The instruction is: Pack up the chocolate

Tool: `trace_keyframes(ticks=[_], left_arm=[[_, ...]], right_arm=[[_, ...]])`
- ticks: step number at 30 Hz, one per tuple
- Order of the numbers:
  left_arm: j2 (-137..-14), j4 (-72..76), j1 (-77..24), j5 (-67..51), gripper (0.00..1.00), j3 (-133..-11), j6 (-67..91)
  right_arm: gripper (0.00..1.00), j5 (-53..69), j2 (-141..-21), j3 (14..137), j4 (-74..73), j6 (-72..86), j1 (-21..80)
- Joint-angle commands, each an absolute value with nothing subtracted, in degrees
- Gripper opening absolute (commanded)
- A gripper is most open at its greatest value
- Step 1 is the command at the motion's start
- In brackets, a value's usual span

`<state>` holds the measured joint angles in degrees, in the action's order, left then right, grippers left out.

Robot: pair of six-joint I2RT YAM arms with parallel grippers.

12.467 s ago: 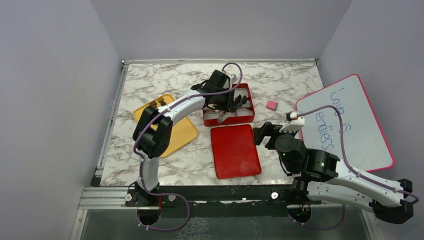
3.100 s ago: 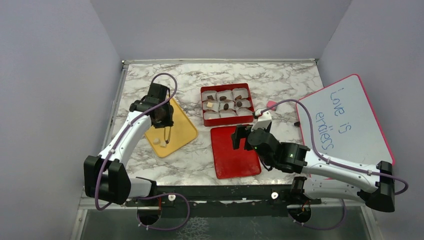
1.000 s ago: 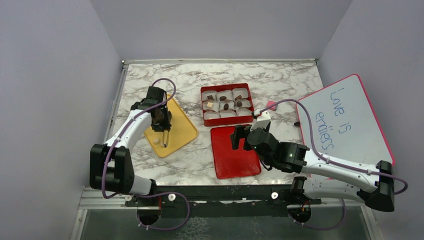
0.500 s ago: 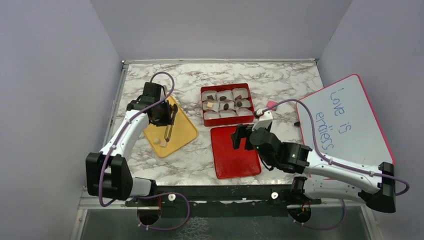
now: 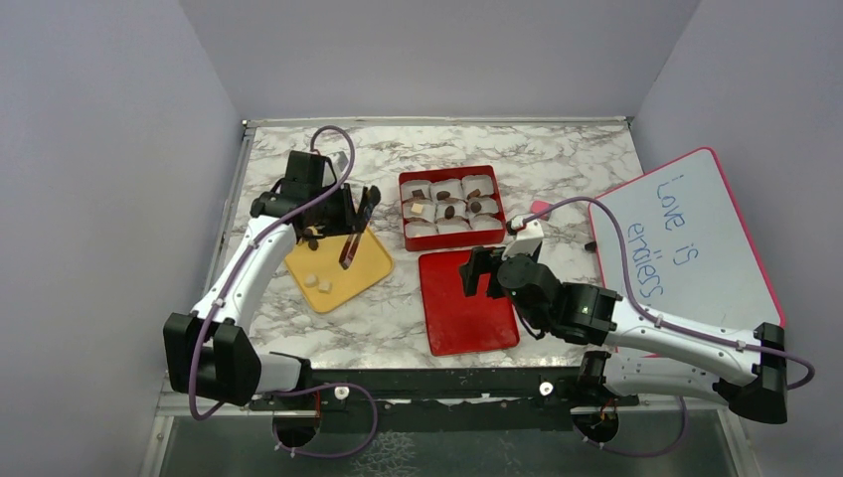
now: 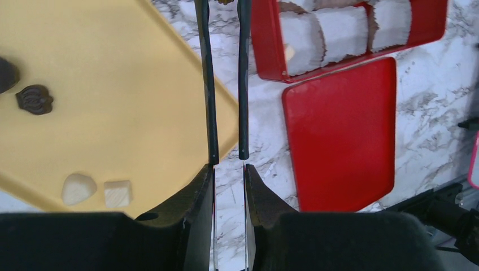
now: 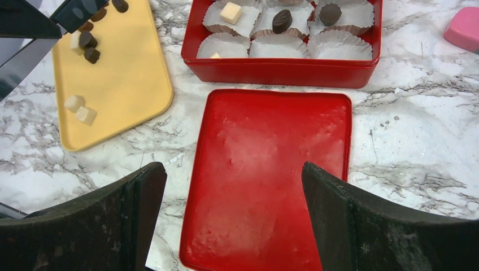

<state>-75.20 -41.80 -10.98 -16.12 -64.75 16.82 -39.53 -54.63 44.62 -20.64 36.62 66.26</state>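
My left gripper (image 6: 227,166) (image 5: 364,204) is shut on black tweezers (image 6: 208,84) (image 5: 355,234), held tilted over the right edge of the yellow tray (image 5: 373,260). A small brown bit sits between the prong tips at the top edge of the left wrist view. Loose chocolate lies on the tray: cream cubes (image 6: 117,193) (image 5: 310,281) and several dark pieces (image 6: 35,99). The red box (image 5: 452,240) has white paper cups, some holding chocolate (image 7: 281,21). My right gripper (image 7: 229,169) (image 5: 477,273) hangs open over the red lid (image 7: 271,169), holding nothing.
A pink block (image 5: 540,210) (image 7: 464,27) lies right of the box. A pink-framed whiteboard (image 5: 686,248) covers the table's right side. Grey walls close in the left, back and right sides.
My left arm lifted the tweezers off the yellow tray and swung them right, toward the red box. The cream cubes stay on the tray. My right arm has moved left, over the red lid.
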Motion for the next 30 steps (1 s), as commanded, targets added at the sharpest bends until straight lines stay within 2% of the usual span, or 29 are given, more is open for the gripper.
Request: trace_keyframes(ticks=[1,15,30], left_arm=[[-75.8,-39.0,-15.2,-20.0,0.19,-68.3,17.2],[-85.2,-34.6,-30.3,-19.7,0.2,-72.5,21.3],[-93.6,-34.1,-36.6,-17.5,0.22,-76.1,21.6]], right_arm=[[0.95,-41.1,-53.3,44.7,-20.5,37.2,66.1],[0.95,-43.3,-49.7,44.3,-22.6,37.1,66.1],[0.95,-44.0,-48.5,43.1,-23.3,37.7,66.1]])
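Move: Ahead and to the right of the left hand lies the red box's still-empty front middle cell, about 21 cm right, 10 cm ahead and 15 cm below. The white chocolate in the front left cell lies 13 cm right and 8 ahead, the red lid's middle 24 cm right and 10 back, and the yellow tray's middle 9 cm left and 3 ahead. From the right hand, the empty cell is 20 cm ahead, 7 left and 18 below. Carrying a dark chocolate in the tongs, the left hand sweeps about 16 cm right from over the yellow tray to the box's front row, rising slightly, then sinking some 3 cm. Its fingers keep their grip on the tongs as it turns about 20 degrees clockwise. The wide-open right hand drifts a couple of centimetres up and right. ##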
